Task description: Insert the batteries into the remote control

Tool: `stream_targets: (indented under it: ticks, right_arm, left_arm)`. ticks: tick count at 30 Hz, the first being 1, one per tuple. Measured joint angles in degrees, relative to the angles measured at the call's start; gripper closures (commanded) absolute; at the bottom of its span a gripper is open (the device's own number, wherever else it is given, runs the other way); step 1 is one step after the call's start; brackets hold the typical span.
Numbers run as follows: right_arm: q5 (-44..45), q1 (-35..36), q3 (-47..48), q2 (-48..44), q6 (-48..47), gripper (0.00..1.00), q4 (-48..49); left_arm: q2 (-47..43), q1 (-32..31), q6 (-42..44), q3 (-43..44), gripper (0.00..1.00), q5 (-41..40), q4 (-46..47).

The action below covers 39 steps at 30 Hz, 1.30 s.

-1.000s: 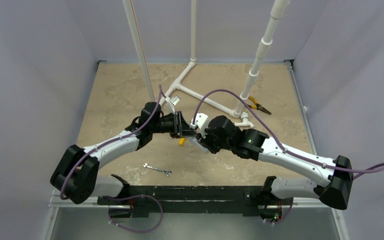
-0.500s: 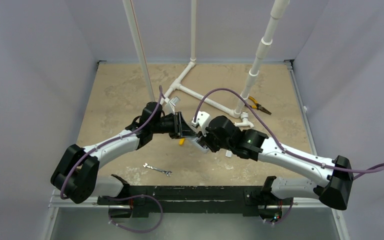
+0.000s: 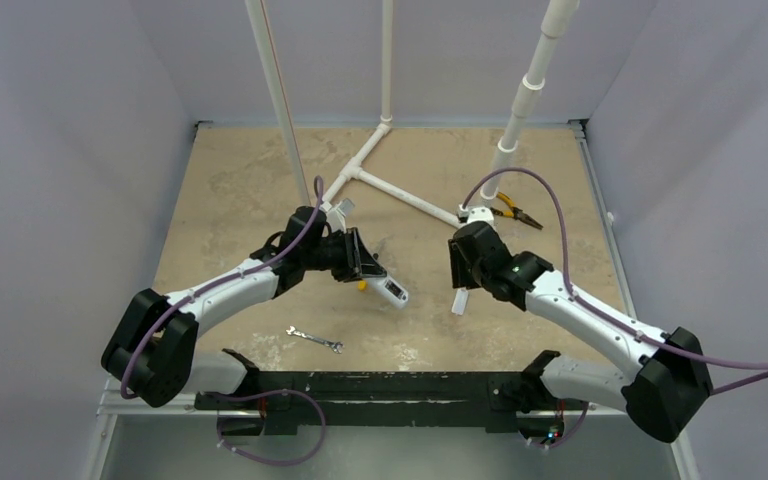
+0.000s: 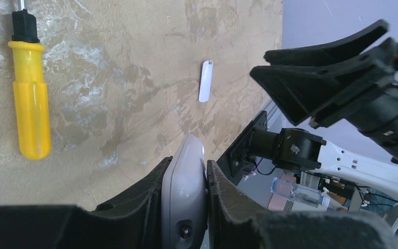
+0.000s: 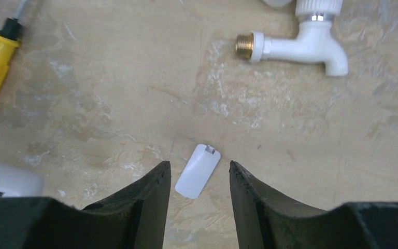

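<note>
The white remote control [image 4: 187, 179] is clamped edge-on between the jaws of my left gripper [image 4: 186, 165], which is shut on it. In the top view the remote [image 3: 388, 289] sticks out from the left gripper [image 3: 362, 264] well above the table. A small white battery cover [image 5: 198, 171] lies flat on the table. My right gripper [image 5: 199, 166] hangs open above that cover, one finger on each side, touching nothing. The cover [image 3: 459, 302] shows just below the right gripper [image 3: 460, 283] in the top view. No batteries are in view.
A yellow-handled screwdriver [image 4: 29, 98] lies near the remote. A white plastic tap [image 5: 300, 46] lies beyond the cover. A white pipe frame [image 3: 390, 185] stands at the back, pliers [image 3: 515, 211] lie at the back right, and a spanner [image 3: 315, 340] lies near the front edge.
My right gripper has drawn away from the remote to the right and opened. The white cover now lies on the table under it. The left arm has barely moved.
</note>
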Motion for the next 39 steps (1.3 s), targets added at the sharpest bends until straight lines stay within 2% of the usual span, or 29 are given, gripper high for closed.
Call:
stream_targets:
  ticks: [4,6,17,26,39]
  right_arm:
    - [0.0,-1.2,-4.5,1.0,5.3,0.54,-0.3]
    - [-0.1,-1.8,-5.7,1.6,6.7,0.58,-0.8]
    - [-2.8,-3.3,-12.5,2.3,13.7,0.99,1.0]
    - [-3.5,-3.4,-15.1,4.4,18.2,1.0,6.0]
    - [-12.4,-3.4,-15.6,5.7,17.1,1.0,12.7]
  left_arm:
    - [0.0,0.0,0.0,0.0,1.0,0.0,-0.2]
    - [0.0,0.0,0.0,0.0,1.0,0.0,-0.2]
    - [0.0,0.0,0.0,0.0,1.0,0.0,-0.2]
    - [-0.4,0.5,0.0,0.0,1.0,0.0,-0.2]
    - [-0.4,0.8,0.0,0.0,1.0,0.1,-0.3]
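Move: Almost straight beneath the right hand, about 10 cm down and roughly 3 cm back, lies the white battery cover. From that hand the tap stands some 9 cm ahead and 6 cm to the right, and the screwdriver handle about 2 cm ahead and 19 cm left, both near table level; the remote control, in the left grip, is some 14 cm left and 2 cm back. From the left hand the cover is about 15 cm right, 4 cm back and 11 cm lower. Sinking about 10 cm while drawing back some 5 cm and a little right, the right hand shuts its fingers completely and tips them further down beside the battery cover. Staying low, the closed tips then sweep about 4.5 cm left, first easing slightly forward, and push the cover along from its right edge as the hand rolls its left side up. The left hand keeps hold of the remote control. ##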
